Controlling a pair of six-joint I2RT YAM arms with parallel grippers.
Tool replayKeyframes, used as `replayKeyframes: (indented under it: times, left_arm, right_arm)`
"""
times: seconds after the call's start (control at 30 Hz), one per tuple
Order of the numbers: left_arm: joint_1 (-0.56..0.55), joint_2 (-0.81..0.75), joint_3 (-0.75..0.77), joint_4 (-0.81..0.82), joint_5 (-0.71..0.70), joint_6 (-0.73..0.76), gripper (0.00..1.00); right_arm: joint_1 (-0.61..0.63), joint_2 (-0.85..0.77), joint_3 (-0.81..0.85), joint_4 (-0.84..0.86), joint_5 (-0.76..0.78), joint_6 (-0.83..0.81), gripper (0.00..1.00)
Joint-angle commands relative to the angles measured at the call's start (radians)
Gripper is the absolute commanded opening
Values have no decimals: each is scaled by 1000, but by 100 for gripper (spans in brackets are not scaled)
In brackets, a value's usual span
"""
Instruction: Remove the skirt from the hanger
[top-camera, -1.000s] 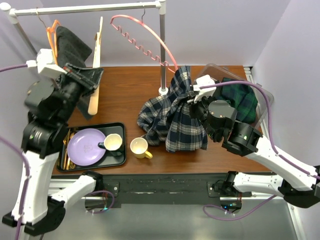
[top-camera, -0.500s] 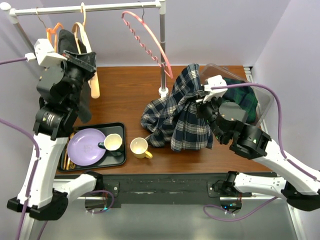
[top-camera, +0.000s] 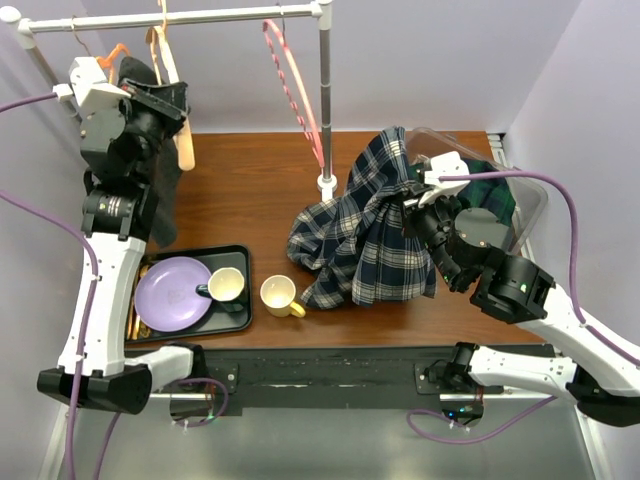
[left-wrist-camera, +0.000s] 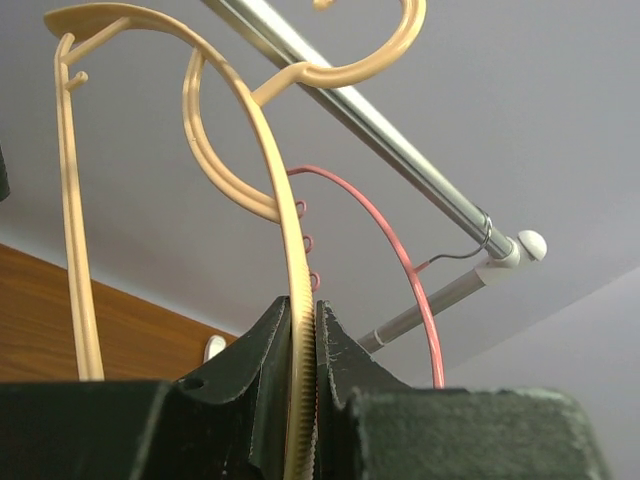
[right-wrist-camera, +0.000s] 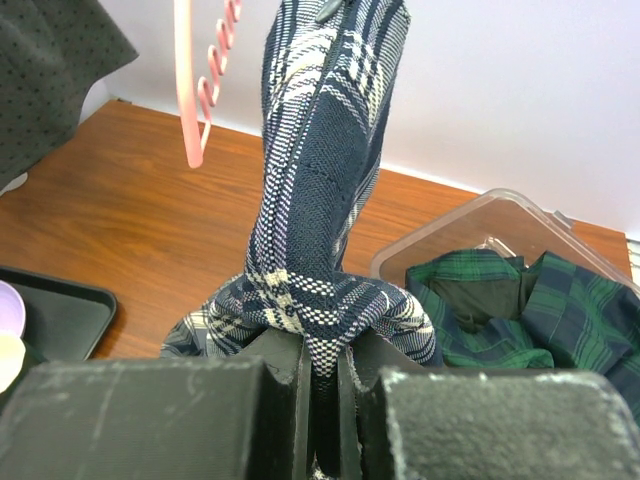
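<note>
The navy plaid skirt (top-camera: 365, 235) hangs bunched from my right gripper (top-camera: 408, 197), its lower folds resting on the wooden table. In the right wrist view the jaws of that gripper (right-wrist-camera: 322, 365) are shut on a fold of the skirt (right-wrist-camera: 320, 180). A pink hanger (top-camera: 290, 90) dangles bare from the rail (top-camera: 200, 16), apart from the skirt. My left gripper (top-camera: 165, 115) is up at the rail's left end. Its jaws (left-wrist-camera: 303, 330) are shut on the arm of a beige hanger (left-wrist-camera: 270, 150), whose hook sits over the rail (left-wrist-camera: 400, 150).
A clear bin (top-camera: 530, 200) with green plaid clothing stands at the right, behind my right arm. A black tray (top-camera: 240, 320) holds a purple plate (top-camera: 172, 292) and a cup (top-camera: 227, 285); a yellow mug (top-camera: 277, 295) stands beside it. A dark garment (top-camera: 135, 75) hangs at the rail's left. The rack's pole (top-camera: 325, 100) rises mid-table.
My left arm has moved the beige hanger over to the rail. The pink hanger has swung back from the skirt to hang straight. My right gripper has carried the skirt slightly right.
</note>
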Motion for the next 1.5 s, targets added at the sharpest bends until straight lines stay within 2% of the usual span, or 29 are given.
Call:
replayKeyframes:
  times: [0.0,0.3,0.33,0.43,0.47,0.53,0.57,0.63,0.77,0.87,1.03,1.2,1.47]
  left_arm:
    - [49,14,0,128,100,-35,0]
    - [137,11,-138,218,318,-109,2]
    - [146,6,-144,214,332,-104,10]
    - [158,-15,-165,209,336,-79,25]
    - [158,-30,-176,207,333,-70,35]
    - [161,-44,-187,200,323,-37,47]
    - [163,-59,-193,200,318,-20,56]
    - [162,-69,-196,149,315,25,69]
    - [162,-98,-185,56,310,115,84]
    - [162,-118,-173,-15,319,178,96]
    - [162,-174,-159,-113,275,255,100]
    - [161,-227,-147,-182,218,321,100]
    - [163,-290,-98,-262,146,408,100]
  right_arm:
    - [1,-23,38,109,-1,-8,0]
    - [1,-17,58,97,43,-5,0]
    - [1,-11,65,100,43,-4,0]
    - [1,20,126,91,71,-13,0]
    - [1,49,148,89,81,-34,0]
    - [3,77,215,88,132,-69,0]
    - [1,92,234,103,165,-130,0]
    - [3,139,303,143,245,-189,0]
    - [0,195,364,355,246,-394,0]
    - [-28,296,470,364,233,-480,0]
    - [-194,460,649,336,227,-539,0]
    - [-333,540,801,368,233,-657,0]
    - [-496,661,984,636,262,-988,0]
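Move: The left hand grips the empty wooden hanger; the rail for its hook is about 8 cm ahead, 2 cm left and 13 cm up. The orange hanger is 10 cm left and 5 cm ahead; the pink hanger 21 cm right and 8 cm ahead. The right hand holds the plaid skirt; the clear bin lies 19 cm ahead, 20 cm right and 38 cm below. The rack post is 22 cm ahead and 13 cm left, the yellow mug 4 cm back and 23 cm left. The left fingers lower the wooden hanger about 4 cm to hang it on the rail, open wide and let go, then back off some 10 cm, rolling left side up. The right hand, first still, keeps its pinch on the plaid skirt and lifts it nearly 20 cm, swinging forward and then right over the bin's side, turning 45 degrees clockwise. ##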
